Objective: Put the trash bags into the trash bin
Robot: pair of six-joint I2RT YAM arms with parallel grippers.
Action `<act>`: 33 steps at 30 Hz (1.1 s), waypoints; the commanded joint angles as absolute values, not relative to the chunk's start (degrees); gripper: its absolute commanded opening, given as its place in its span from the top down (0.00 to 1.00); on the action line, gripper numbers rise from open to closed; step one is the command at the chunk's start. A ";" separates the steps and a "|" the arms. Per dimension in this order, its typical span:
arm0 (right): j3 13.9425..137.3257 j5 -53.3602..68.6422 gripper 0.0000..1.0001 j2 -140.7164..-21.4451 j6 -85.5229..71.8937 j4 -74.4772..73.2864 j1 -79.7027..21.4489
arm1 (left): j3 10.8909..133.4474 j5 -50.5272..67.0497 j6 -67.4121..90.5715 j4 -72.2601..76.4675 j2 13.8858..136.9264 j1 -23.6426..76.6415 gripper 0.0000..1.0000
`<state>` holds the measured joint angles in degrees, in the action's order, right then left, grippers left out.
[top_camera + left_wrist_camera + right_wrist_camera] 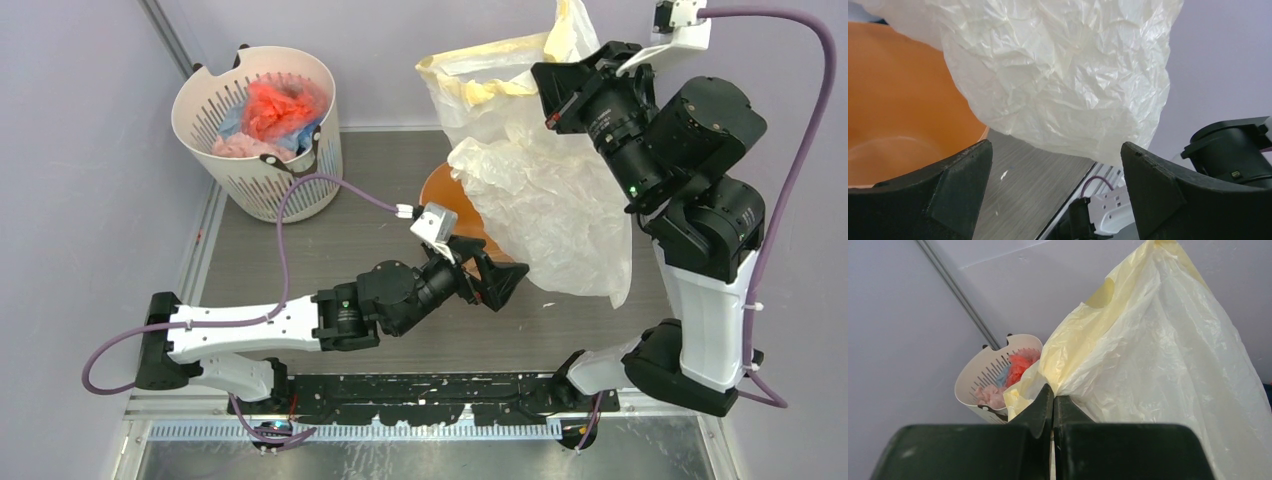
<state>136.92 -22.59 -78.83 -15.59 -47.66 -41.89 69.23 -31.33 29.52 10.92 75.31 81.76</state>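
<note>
A large pale-yellow trash bag [545,180] hangs in the air from my right gripper [556,92], which is shut on its bunched top edge [1068,385]. The bag's crumpled bottom [1063,75] drapes over the right part of the orange trash bin [452,200], which stands mid-table and is mostly hidden behind the bag. My left gripper [505,282] is open, high by the bin's near side just under the bag, with nothing between its fingers; the bin's orange wall [898,100] fills the left of the left wrist view.
A white slotted basket [232,170] with red, pink and blue bundles stands at the back left, and shows again [975,377] behind the held bag. The right arm's base [1233,150] stands close beyond the left gripper. The table's right edge [1083,175] runs to the right of the bag.
</note>
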 commanded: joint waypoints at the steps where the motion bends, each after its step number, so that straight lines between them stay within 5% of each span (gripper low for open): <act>1: 137.07 -20.94 0.99 -76.14 -16.91 -44.40 -41.79 | 67.15 -30.53 24.61 28.15 74.51 81.86 0.00; 19: 133.52 -16.11 0.99 -69.41 -21.55 -44.38 -41.79 | 61.74 -29.13 17.43 37.56 73.75 81.83 0.03; 33: 132.51 -15.30 0.99 -68.05 -22.10 -44.76 -41.77 | 63.98 -25.25 16.90 35.14 74.12 81.12 0.83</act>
<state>132.46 -15.68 -69.12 -21.85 -46.94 -41.89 61.67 -26.06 17.52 33.61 75.55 81.49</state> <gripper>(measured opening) 0.039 0.217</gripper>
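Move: The trash bag's hanging lower part is about 4 cm ahead of the open left fingers, 7 cm to their right and 4 cm above. The orange trash bin's middle is some 12 cm ahead, 4 cm left and 24 cm down; the laundry basket about 33 cm ahead, 43 cm left and 22 cm down. From the right hand, still gripping the bag's rim, that lower part hangs 8 cm back, 3 cm right and 19 cm down. Backward, with a little rightward drift and rise, the right hand carries the pinched rim about 6 cm, bringing the hanging bag to the left gripper. Meanwhile the left hand rises a net 2.5 cm almost in place, tilting its fingers up some 15 degrees, then closes most of the way and gathers a fold of the bag's lower part between the fingertips. ##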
